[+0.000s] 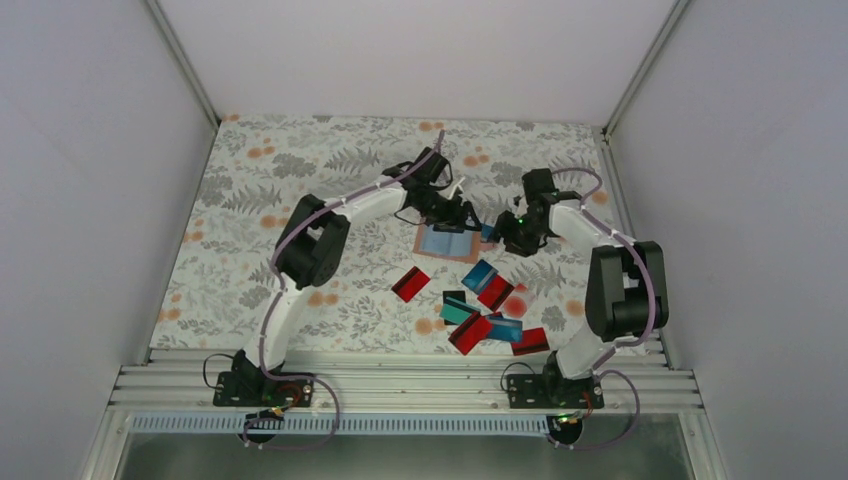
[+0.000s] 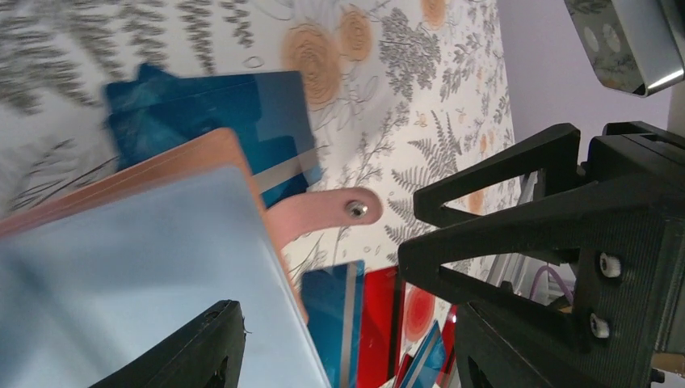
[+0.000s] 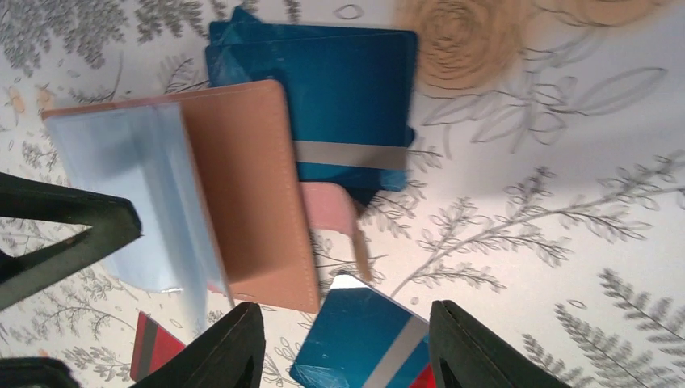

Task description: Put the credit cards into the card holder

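The tan card holder (image 1: 447, 243) lies open on the floral cloth, its pale clear flap (image 2: 137, 267) up and its snap strap (image 2: 355, 208) sticking out. Two blue credit cards (image 3: 339, 89) poke out from under its far side. My left gripper (image 2: 319, 291) is open over the holder, one finger (image 2: 194, 347) above the flap; I cannot tell if it touches. My right gripper (image 3: 347, 347) hangs open beside the holder, above a blue striped card (image 3: 363, 339) that lies between its fingers without touching them. More red, blue and teal cards (image 1: 485, 315) are scattered nearer the arms.
A single red card (image 1: 410, 283) lies left of the scattered pile. The two arms meet closely at the holder. White enclosure walls (image 1: 640, 80) ring the cloth, and an aluminium rail (image 1: 400, 385) runs along the near edge.
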You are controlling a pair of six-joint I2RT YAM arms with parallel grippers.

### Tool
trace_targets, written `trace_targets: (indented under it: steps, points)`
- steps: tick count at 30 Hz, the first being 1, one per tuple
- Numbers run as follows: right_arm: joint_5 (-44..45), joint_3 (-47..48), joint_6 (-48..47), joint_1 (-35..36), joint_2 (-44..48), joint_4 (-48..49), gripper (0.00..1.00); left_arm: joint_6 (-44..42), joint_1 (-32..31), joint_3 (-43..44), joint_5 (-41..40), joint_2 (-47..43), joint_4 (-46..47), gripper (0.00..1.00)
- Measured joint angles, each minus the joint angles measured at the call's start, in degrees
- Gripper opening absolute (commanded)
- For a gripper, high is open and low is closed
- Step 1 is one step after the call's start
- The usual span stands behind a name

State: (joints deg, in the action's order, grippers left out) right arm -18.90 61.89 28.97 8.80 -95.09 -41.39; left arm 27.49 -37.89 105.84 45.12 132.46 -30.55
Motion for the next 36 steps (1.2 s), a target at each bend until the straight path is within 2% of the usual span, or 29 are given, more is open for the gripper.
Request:
trace_targets:
  steps: [6,14,19,29,36]
  points:
    - [0.3,-2.1,1.2,-1.9,1.1,0.8,0.50,0.4,-2.8,4.9,0.4,4.9,-0.5,0.62]
    - [-2.2,-2.9,1.2,-2.1,1.1,2.7,0.50,1.4,-3.1,3.7,-6.0,5.5,-2.9,0.61]
    - [-3.9,-4.3,1.2,-2.1,1.1,3.1,0.51,2.7,-1.7,-2.9,-10.4,1.0,-2.1,0.61]
    - [-7.8,-4.7,1.0,-1.6,1.1,4.4,0.52,4.9,5.8,-17.6,-15.4,-8.6,1.6,0.61]
    - [-8.8,-4.8,1.0,-0.2,1.1,4.6,0.52,4.8,9.3,-22.1,-17.8,-12.1,1.8,0.62]
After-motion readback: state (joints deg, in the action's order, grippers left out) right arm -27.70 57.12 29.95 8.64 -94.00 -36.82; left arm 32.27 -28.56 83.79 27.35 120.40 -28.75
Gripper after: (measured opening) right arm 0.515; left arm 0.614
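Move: The open card holder lies just below the left hand, its middle about 4 cm to the left, 2 cm back and some 5 cm down. The blue card pile, partly covered by the holder's right edge, is about 4 cm right and 1 cm ahead of the left hand. A single blue card lies 8 cm back and 3 cm right, the red card 11 cm back and 13 cm left. From the right hand the holder's middle is some 15 cm left, level fore and aft. The card holder's right-hand page is what the left hand comes down on: after swinging about 3 cm right towards the strap edge, it sinks about 5 cm, then drags the holder some 15 cm left and slightly forward, away from the blue card pile. The wrist rolls the fingers steeper and swings counter-clockwise, fingers staying open. The half-open right hand edges about 2 cm left towards the blue pile, touching nothing. ##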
